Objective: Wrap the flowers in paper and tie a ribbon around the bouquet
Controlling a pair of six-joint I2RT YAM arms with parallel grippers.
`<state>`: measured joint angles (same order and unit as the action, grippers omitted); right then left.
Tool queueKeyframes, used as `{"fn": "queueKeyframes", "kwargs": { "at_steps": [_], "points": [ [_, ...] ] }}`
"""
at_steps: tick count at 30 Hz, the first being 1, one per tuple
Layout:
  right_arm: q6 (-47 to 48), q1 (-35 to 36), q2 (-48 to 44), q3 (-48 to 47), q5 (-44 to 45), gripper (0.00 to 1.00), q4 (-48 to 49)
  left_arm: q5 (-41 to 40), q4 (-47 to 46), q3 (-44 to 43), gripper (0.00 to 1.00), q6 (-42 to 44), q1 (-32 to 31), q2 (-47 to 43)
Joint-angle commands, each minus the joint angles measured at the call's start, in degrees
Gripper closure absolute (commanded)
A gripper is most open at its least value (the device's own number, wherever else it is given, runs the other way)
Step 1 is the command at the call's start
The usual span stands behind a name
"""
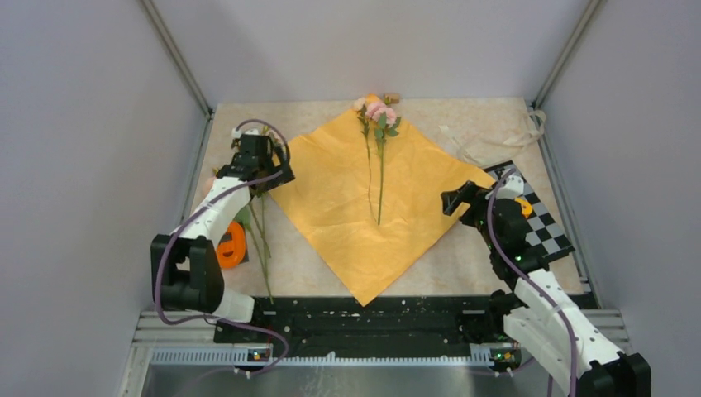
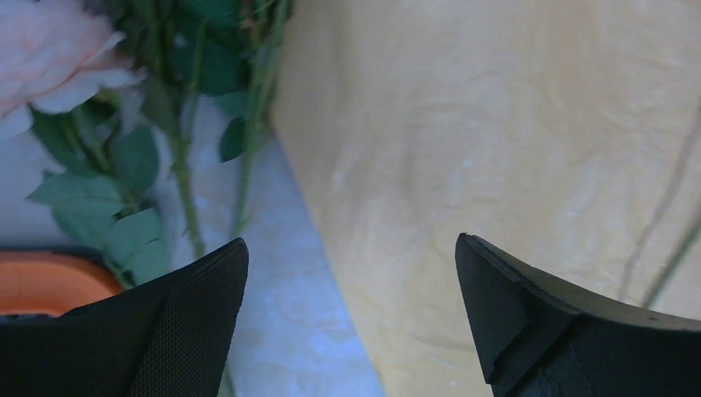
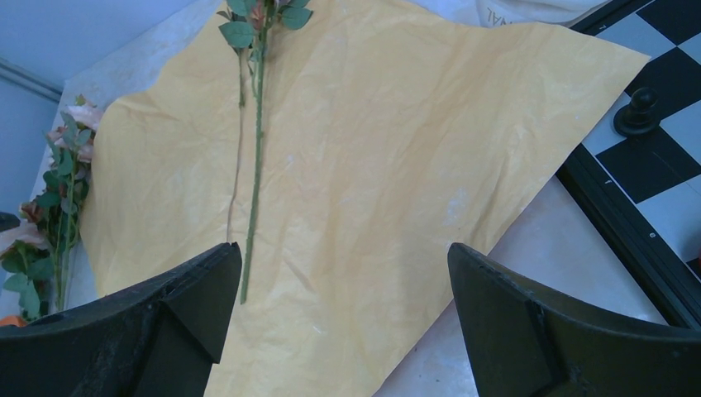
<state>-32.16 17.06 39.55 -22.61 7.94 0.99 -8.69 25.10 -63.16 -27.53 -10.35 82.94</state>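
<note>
The orange paper (image 1: 372,198) lies flat as a diamond in the middle of the table. Two of the flowers (image 1: 379,157) rest on it, pink blooms at its far corner, stems pointing toward me. More flowers (image 1: 263,240) lie on the table left of the sheet. My left gripper (image 1: 273,169) hovers open over the paper's left edge (image 2: 512,124), beside those leafy stems (image 2: 182,165); nothing is between its fingers. My right gripper (image 1: 455,201) stands open above the paper's right edge (image 3: 372,165), empty, with the stems (image 3: 256,149) ahead. The cream ribbon (image 1: 496,136) lies loose at the back right.
A small orange object (image 1: 233,244) sits by the left arm, also seen in the left wrist view (image 2: 50,281). A black-and-white checkerboard (image 1: 541,219) lies at the right, next to the paper, with a black pawn (image 3: 641,112) on it. Grey walls enclose the table.
</note>
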Motion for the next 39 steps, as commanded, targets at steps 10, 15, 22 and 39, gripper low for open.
{"fn": "queueKeyframes", "kwargs": {
  "at_steps": [10, 15, 22, 39],
  "points": [
    [0.4, -0.4, 4.0, -2.3, 0.2, 0.01, 3.8, 3.3, 1.8, 0.2, 0.26, 6.1, 11.9, 12.7],
    [0.5, -0.4, 4.1, -2.3, 0.3, 0.01, 3.7, 1.9, 1.1, 0.2, 0.40, 6.7, 12.1, 14.0],
    [0.5, -0.4, 4.3, -1.9, 0.7, 0.01, 4.5, 2.0, 0.8, 0.4, 0.50, 7.6, 12.6, 16.1],
    [0.0, -0.4, 4.4, -1.9, 0.5, 0.01, 4.4, 5.0, -0.6, 0.6, 0.68, 10.3, 13.4, 19.5]
  ]
}}
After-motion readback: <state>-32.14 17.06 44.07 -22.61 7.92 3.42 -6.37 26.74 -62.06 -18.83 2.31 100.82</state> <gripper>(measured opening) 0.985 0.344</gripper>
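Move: The nearest loose rose stem, where the fingers will straddle it, lies about 8 cm to the left hand's left, 2 cm back and some 13 cm below. The other stems run about 4 cm farther left of it. A peach rose head is roughly 20 cm left and 4 cm ahead, the orange tool 16 cm left and 13 cm back, and the yellow paper's middle 24 cm right, about level. From the right hand the stem is some 50 cm left, 6 cm ahead, 15 cm lower. The stem beside the paper's left corner is what the left hand drops onto: a quick swing left off the paper's edge that turns into a descent of about 12 cm in all, with some 8 cm leftward and a little back. The fingers tip about 20 degrees steeper and, from wide open, close to roughly a third, one on each side of the stem, easing in slowly over the last stretch. ##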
